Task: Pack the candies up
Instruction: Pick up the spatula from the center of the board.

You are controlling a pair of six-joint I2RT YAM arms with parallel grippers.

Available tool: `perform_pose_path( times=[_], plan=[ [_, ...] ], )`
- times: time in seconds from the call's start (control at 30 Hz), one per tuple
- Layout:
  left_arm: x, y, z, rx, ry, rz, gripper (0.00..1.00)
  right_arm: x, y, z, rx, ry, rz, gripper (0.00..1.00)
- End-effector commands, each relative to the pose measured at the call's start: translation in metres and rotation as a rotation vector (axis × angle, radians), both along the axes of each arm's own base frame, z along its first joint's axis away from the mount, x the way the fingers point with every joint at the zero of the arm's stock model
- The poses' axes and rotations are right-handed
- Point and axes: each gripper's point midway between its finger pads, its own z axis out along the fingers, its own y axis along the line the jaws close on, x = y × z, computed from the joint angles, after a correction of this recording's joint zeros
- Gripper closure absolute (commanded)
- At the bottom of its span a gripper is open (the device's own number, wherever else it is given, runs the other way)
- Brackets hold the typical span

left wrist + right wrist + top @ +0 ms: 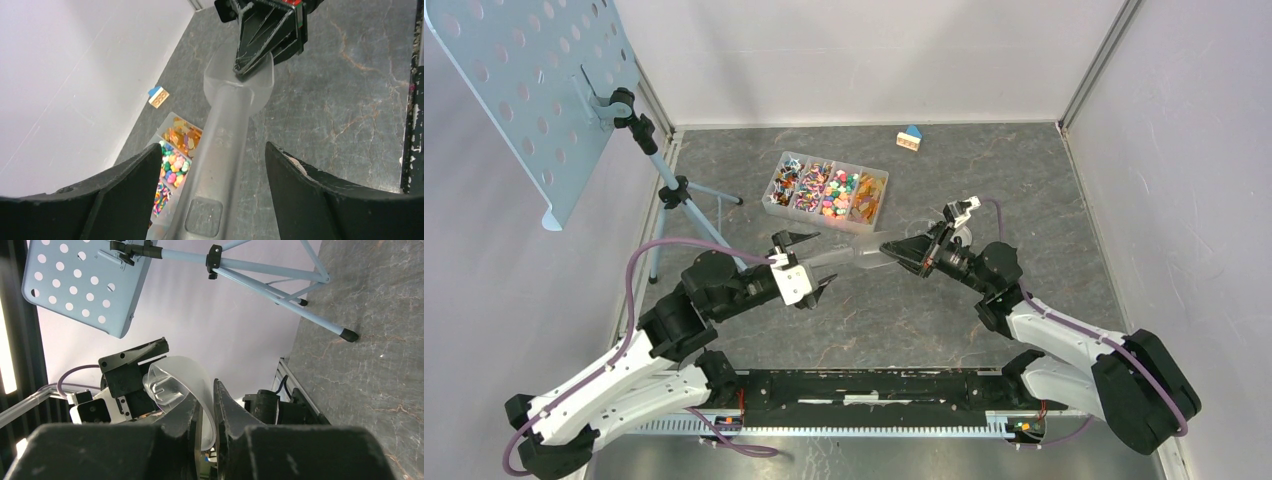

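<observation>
The candies fill a clear box with several compartments at the back middle; they also show in the left wrist view as candies. A translucent plastic scoop hangs in the air between the two arms. My right gripper is shut on the rim of the scoop's bowl. My left gripper stands open around the scoop's handle, with a gap on each side of it. No candy shows in the scoop.
A small blue-roofed toy house sits near the back wall. A pale blue perforated plate on a tripod stands at the left, one leg reaching toward the box. White walls close in the grey table on three sides.
</observation>
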Motion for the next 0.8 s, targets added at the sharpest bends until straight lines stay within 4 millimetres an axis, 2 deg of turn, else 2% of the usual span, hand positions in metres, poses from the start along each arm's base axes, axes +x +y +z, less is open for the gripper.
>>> perform_pose_path(
  times=[0.0,0.23,0.37,0.5,0.6,0.77],
  plan=[
    [-0.01,-0.014,0.024,-0.073,-0.034,-0.092,0.21,-0.005,-0.002,0.019,0.058,-0.063,0.013,0.84],
    [-0.012,-0.015,0.024,-0.078,-0.027,-0.104,0.31,-0.005,-0.001,0.02,0.058,-0.063,0.014,0.83],
    [-0.013,-0.015,0.031,-0.106,-0.039,-0.107,0.28,-0.004,0.0,0.016,0.048,-0.055,0.017,0.83],
    [-0.014,-0.016,0.036,-0.12,-0.047,-0.113,0.28,-0.004,0.001,0.013,0.044,-0.049,0.019,0.83],
    [-0.014,-0.018,0.034,-0.103,-0.043,-0.119,0.34,-0.004,0.0,0.013,0.048,-0.052,0.017,0.83],
    [-0.013,-0.018,0.03,-0.093,-0.036,-0.116,0.54,-0.003,0.001,0.011,0.046,-0.047,0.021,0.83]
  ],
)
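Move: The spatula's handle already lies between the left hand's open fingers, its middle about 3 cm to the right, 1 cm ahead and roughly 1 cm below; the scoop end is some 12 cm right, 3 cm ahead and 3 cm lower. The candy box is about 26 cm ahead, 4 cm left and 27 cm below. From the right hand, which pinches the scoop, that handle is about 8 cm left, 3 cm back and 3 cm above, and the clear bowl 16 cm ahead, 10 cm right and 24 cm below. With the right hand keeping the scoop pinched almost motionless in mid-air, the left hand eases about 1.5 cm to the right and 1 cm back, farther along the spatula's handle towards the scoop, turning some 5 degrees clockwise and then rising about 1 cm. Its fingers narrow from nearly wide open to about half open on either side of the handle, and firm contact can't yet be seen. ##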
